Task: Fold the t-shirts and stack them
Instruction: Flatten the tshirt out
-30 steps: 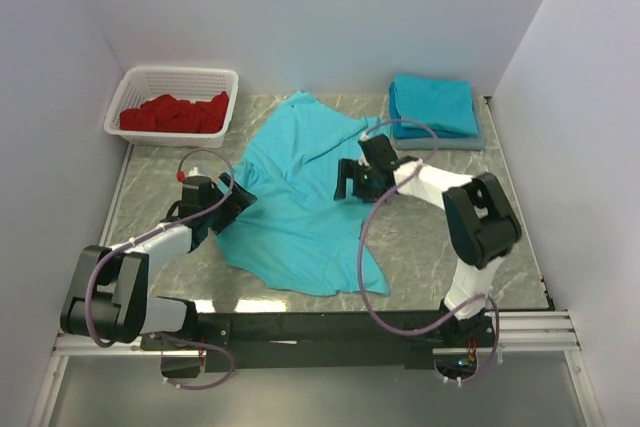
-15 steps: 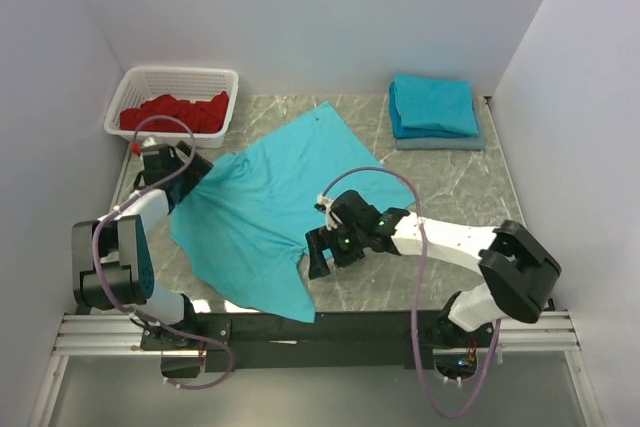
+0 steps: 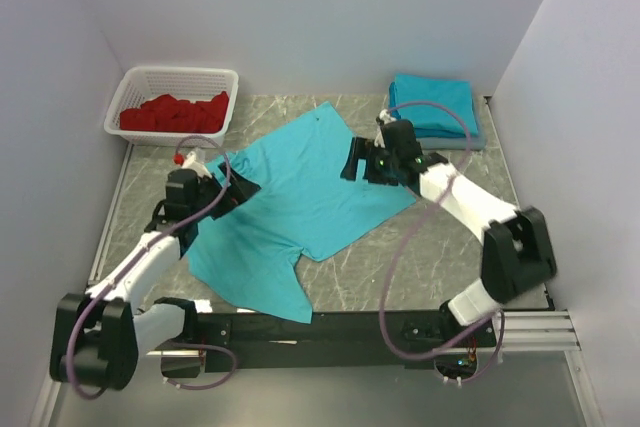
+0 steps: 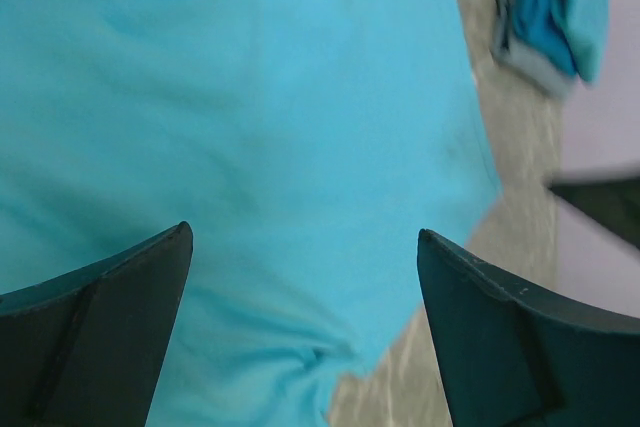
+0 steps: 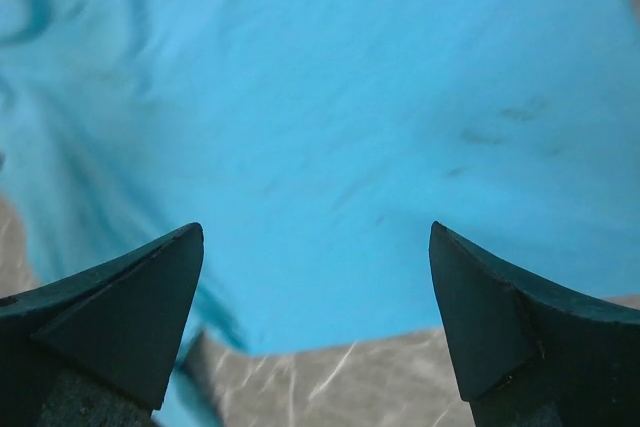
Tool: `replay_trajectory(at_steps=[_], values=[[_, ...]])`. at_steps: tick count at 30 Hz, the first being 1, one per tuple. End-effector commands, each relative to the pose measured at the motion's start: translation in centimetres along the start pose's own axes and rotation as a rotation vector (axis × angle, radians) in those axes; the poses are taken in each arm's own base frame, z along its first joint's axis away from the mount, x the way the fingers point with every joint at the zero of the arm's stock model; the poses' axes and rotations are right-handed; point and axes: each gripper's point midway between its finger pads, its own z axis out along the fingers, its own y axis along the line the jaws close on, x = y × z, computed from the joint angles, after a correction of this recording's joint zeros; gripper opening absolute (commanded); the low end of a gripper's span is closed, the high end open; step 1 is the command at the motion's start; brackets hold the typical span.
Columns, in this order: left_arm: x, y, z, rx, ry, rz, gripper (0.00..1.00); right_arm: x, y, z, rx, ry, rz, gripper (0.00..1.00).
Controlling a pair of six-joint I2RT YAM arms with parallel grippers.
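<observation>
A turquoise t-shirt (image 3: 295, 202) lies spread out in the middle of the marble table, one sleeve reaching toward the near edge. It fills the left wrist view (image 4: 250, 127) and the right wrist view (image 5: 330, 117). My left gripper (image 3: 240, 190) is open and empty at the shirt's left edge. My right gripper (image 3: 355, 162) is open and empty over the shirt's right edge. Folded turquoise t-shirts (image 3: 433, 107) are stacked at the back right, also showing in the left wrist view (image 4: 555, 7).
A white basket (image 3: 135, 82) with red cloth (image 3: 175, 112) stands at the back left. White walls close in the table on the left, back and right. Grey marble tabletop (image 3: 450, 247) shows to the right of the shirt.
The right gripper has moved from the shirt's near edge back to its right edge. The left gripper has moved nearer and rightward to the left edge. The shirt lies flatter, spread more to the right.
</observation>
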Motion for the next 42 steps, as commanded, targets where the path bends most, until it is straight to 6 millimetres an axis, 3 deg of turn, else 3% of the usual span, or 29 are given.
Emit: replay_trajectory(at_steps=[1, 2, 3, 4, 5, 6, 7, 8, 10, 15, 19, 20, 22, 23, 25, 26, 27, 28, 29, 30, 31, 32, 34, 35, 38, 42], values=[[3.4, -1.1, -1.0, 0.037, 0.057, -0.045, 0.99, -2.5, -2.5, 3.3, 0.112, 0.010, -0.003, 1.00], [4.0, -0.9, -1.1, 0.036, 0.068, -0.056, 1.00, -4.6, -2.1, 3.8, 0.112, -0.013, -0.016, 1.00], [4.6, -0.5, -1.1, 0.027, 0.076, -0.059, 0.99, -5.0, -2.6, 4.6, 0.128, -0.001, -0.018, 1.00], [5.3, 0.5, -1.2, -0.005, 0.089, -0.072, 1.00, -4.1, -4.0, 6.5, 0.170, 0.051, -0.011, 1.00], [5.7, 1.1, -1.2, -0.027, 0.092, -0.077, 0.99, -6.0, -3.5, 7.0, 0.164, 0.027, -0.027, 1.00], [5.7, 1.7, -1.1, -0.054, 0.086, -0.080, 0.99, -6.2, -3.6, 7.8, 0.167, 0.039, -0.026, 1.00], [6.0, 2.3, -1.0, -0.076, 0.092, -0.085, 0.99, -4.8, -4.6, 9.5, 0.190, 0.109, -0.013, 1.00], [6.1, 2.6, -0.9, -0.083, 0.091, -0.084, 0.99, -6.2, -3.8, 10.0, 0.167, 0.098, -0.029, 1.00], [6.0, 3.3, -0.6, -0.114, 0.078, -0.085, 0.99, -4.9, -4.0, 11.8, 0.150, 0.157, -0.017, 1.00], [5.5, 5.3, 0.7, -0.223, 0.076, -0.088, 0.99, -3.1, -5.1, 12.4, 0.172, 0.212, -0.008, 1.00], [5.6, 4.6, 2.4, -0.186, 0.113, -0.067, 0.99, -1.6, -6.4, 10.8, 0.205, 0.227, 0.005, 1.00], [5.7, 4.1, 2.8, -0.162, 0.132, -0.060, 0.99, -0.1, -7.5, 10.4, 0.233, 0.250, 0.023, 1.00], [5.9, 3.5, 4.0, -0.149, 0.170, -0.022, 0.99, 0.0, -8.0, 9.1, 0.232, 0.232, 0.045, 1.00], [6.2, 3.1, 4.3, -0.135, 0.197, -0.010, 0.99, 1.7, -8.9, 8.5, 0.248, 0.264, 0.072, 1.00], [6.8, 2.2, 5.6, -0.116, 0.250, 0.034, 1.00, 1.8, -10.0, 6.8, 0.273, 0.243, 0.105, 1.00], [7.1, 1.6, 6.0, -0.098, 0.270, 0.052, 0.99, 3.7, -11.3, 6.0, 0.312, 0.266, 0.147, 1.00], [6.5, 0.0, 6.8, -0.054, 0.275, 0.087, 0.99, 4.2, -11.9, 5.3, 0.324, 0.266, 0.170, 1.00], [8.0, 0.0, 7.5, -0.056, 0.332, 0.107, 0.99, 3.3, -12.6, 3.9, 0.323, 0.216, 0.227, 1.00], [8.3, -0.5, 8.0, -0.044, 0.350, 0.127, 0.99, 5.5, -13.7, 3.0, 0.335, 0.243, 0.267, 1.00], [7.6, -2.0, 9.0, -0.016, 0.341, 0.155, 0.99, 5.9, -14.2, 2.3, 0.326, 0.232, 0.305, 1.00], [8.9, -1.9, 9.8, -0.021, 0.387, 0.170, 0.99, 5.2, -15.0, 0.9, 0.314, 0.181, 0.352, 1.00], [9.1, -2.5, 10.4, -0.006, 0.398, 0.180, 0.99, 7.2, -16.2, 0.1, 0.346, 0.199, 0.403, 1.00], [9.5, -4.4, 12.3, 0.055, 0.425, 0.209, 0.99, 7.4, -18.2, -1.9, 0.397, 0.145, 0.452, 1.00], [9.4, -5.2, 13.1, 0.079, 0.423, 0.220, 1.00, 9.2, -18.9, -2.4, 0.418, 0.164, 0.474, 1.00], [9.6, -7.8, 16.1, 0.139, 0.443, 0.294, 0.99, 10.3, -20.3, -4.1, 0.440, 0.125, 0.520, 1.00], [10.4, -12.4, 21.0, 0.255, 0.474, 0.364, 0.99, 9.3, -20.4, -5.2, 0.444, 0.064, 0.509, 1.00]])
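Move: The near-left part of the t-shirt lies about 4 cm back from the left hand and 9 cm below. The red-filled basket is some 20 cm ahead of that hand and 18 cm left. For the right hand, aim at the far part of the t-shirt, roughly 11 cm ahead and 11 cm below; the shirt's right corner is 16 cm right of the hand and 4 cm back, the folded stack 21 cm right and 18 cm ahead. Lower both open grippers onto the t-shirt, the left drawing back slightly, the right reaching about 12 cm forward as it sinks. Then, staying low on the cloth, sweep the left right and forward past its starting place, and drag the right some 20 cm right and nearly as far back to the shirt's right corner, turning both about 30 degrees clockwise. ##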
